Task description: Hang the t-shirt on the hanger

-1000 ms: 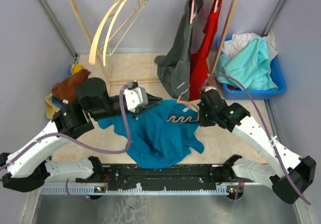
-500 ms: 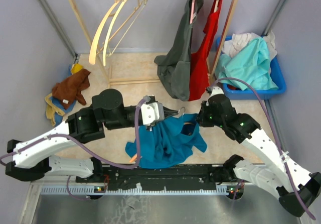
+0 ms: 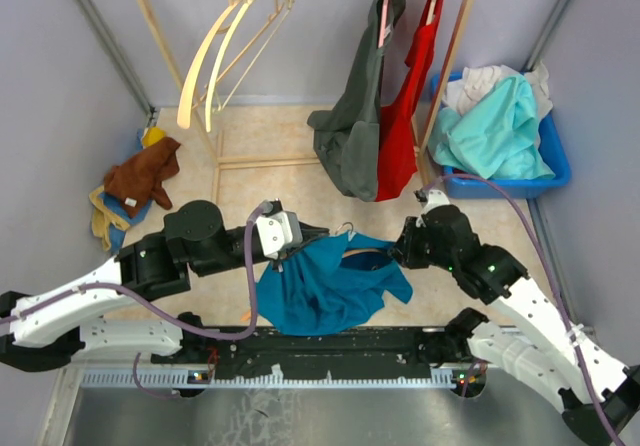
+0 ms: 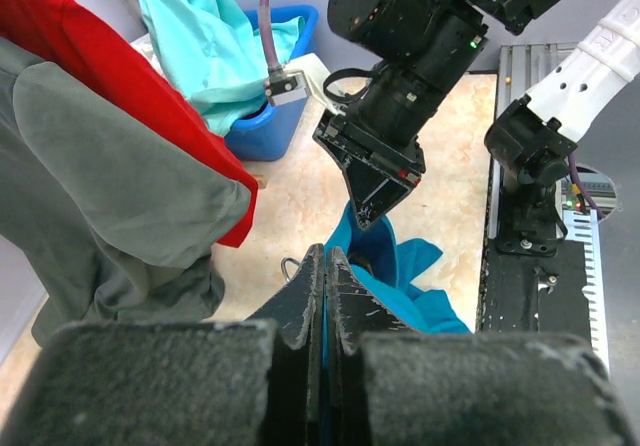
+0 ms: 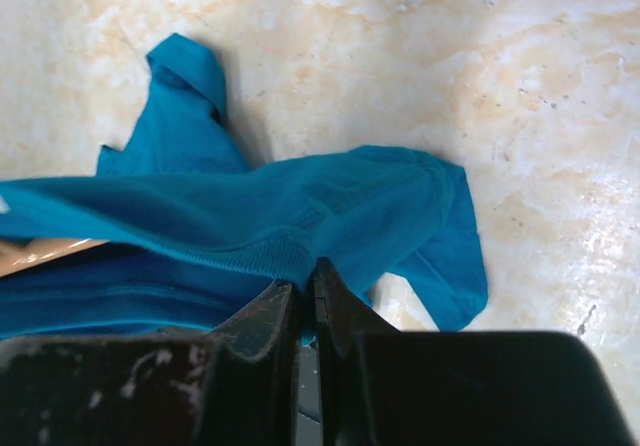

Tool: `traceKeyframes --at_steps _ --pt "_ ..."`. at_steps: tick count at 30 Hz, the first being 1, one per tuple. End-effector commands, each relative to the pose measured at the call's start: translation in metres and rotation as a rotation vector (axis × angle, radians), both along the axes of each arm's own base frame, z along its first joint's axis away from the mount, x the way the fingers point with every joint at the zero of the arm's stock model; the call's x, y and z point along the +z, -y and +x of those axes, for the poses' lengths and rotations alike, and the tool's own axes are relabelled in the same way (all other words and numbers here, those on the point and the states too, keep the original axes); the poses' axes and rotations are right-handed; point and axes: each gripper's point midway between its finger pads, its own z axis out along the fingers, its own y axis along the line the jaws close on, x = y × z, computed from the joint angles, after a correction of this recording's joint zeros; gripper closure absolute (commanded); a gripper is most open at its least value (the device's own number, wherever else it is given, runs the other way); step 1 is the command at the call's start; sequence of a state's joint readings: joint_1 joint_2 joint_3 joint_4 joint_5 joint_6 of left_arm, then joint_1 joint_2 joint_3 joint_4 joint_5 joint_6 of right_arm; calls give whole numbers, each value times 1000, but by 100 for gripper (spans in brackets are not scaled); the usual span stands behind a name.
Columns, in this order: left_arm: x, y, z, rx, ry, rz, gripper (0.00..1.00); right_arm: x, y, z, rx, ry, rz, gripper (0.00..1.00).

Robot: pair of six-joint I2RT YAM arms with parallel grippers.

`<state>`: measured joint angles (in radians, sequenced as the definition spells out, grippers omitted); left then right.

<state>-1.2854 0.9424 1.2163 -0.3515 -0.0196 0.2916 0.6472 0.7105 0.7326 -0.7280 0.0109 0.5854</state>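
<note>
The deep teal t-shirt [image 3: 318, 288] hangs bunched between my two grippers above the floor. My left gripper [image 3: 300, 242] is shut on a fold of the t-shirt [image 4: 405, 271] at its upper left, with cloth showing between the closed fingers of that gripper [image 4: 326, 253]. My right gripper [image 3: 398, 252] is shut on the ribbed collar edge of the t-shirt [image 5: 300, 201], as the right wrist view of the gripper [image 5: 307, 288] shows. Of the hanger, the silver hook [image 3: 345, 230] sticks out at the collar between the two grippers, and part of the body shows in the neck opening. Its orange body is mostly hidden in the cloth.
A wooden rack at the back holds cream hangers [image 3: 235, 46], a dark grey shirt [image 3: 360, 136] and a red garment [image 3: 405, 116]. A blue bin [image 3: 545, 171] with an aqua garment [image 3: 495, 126] stands at the right. A brown cloth pile [image 3: 140, 171] lies at the left.
The t-shirt lay spread out with the hanger on top; now it is gathered up and hangs between both grippers. The left gripper has closed on it and shifted right and nearer.
</note>
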Motion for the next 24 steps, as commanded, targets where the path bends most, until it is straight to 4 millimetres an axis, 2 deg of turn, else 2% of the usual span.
traceKeyframes --at_steps 1,4,9,15,18,24 --pt "17 1 -3 -2 -1 -72 100 40 -21 1 79 101 134 88" --pt "19 0 -3 -3 1 -75 100 50 -33 1 133 109 177 67" --pt "23 -1 -5 -9 3 -83 100 78 -39 -1 163 154 233 50" --pt "27 0 -4 -10 11 -86 100 121 -50 -1 198 239 342 48" --pt "28 2 -4 -14 13 -83 100 135 -56 3 204 278 379 47" --pt "30 4 -4 -14 18 -80 100 130 -69 13 218 281 329 46"
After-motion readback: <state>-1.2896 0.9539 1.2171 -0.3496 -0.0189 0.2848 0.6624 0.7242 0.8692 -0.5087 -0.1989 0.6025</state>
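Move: The hanger's hook, standing out of the shirt's neck, lies about 10 cm to the left of the right hand, some 5 cm farther out and 5 cm above it. The t-shirt's body hangs about 13 cm to the left, 5 cm nearer the base and 8 cm lower; the grey garment on the rack is roughly 22 cm ahead, 7 cm left and 15 cm up. From the left hand the hook is about 6 cm to the right, 2 cm ahead and 8 cm below. The t-shirt's ribbed neck edge comes free as the right fingers open to about half and let go. The right hand climbs some 10 cm and shifts about 5 cm left towards the hanger's hook, its fingers tipping up from their steep downward slant, the wrist rolling its left side up and turning a little counter-clockwise. The left hand stays put, shut on the shirt. ##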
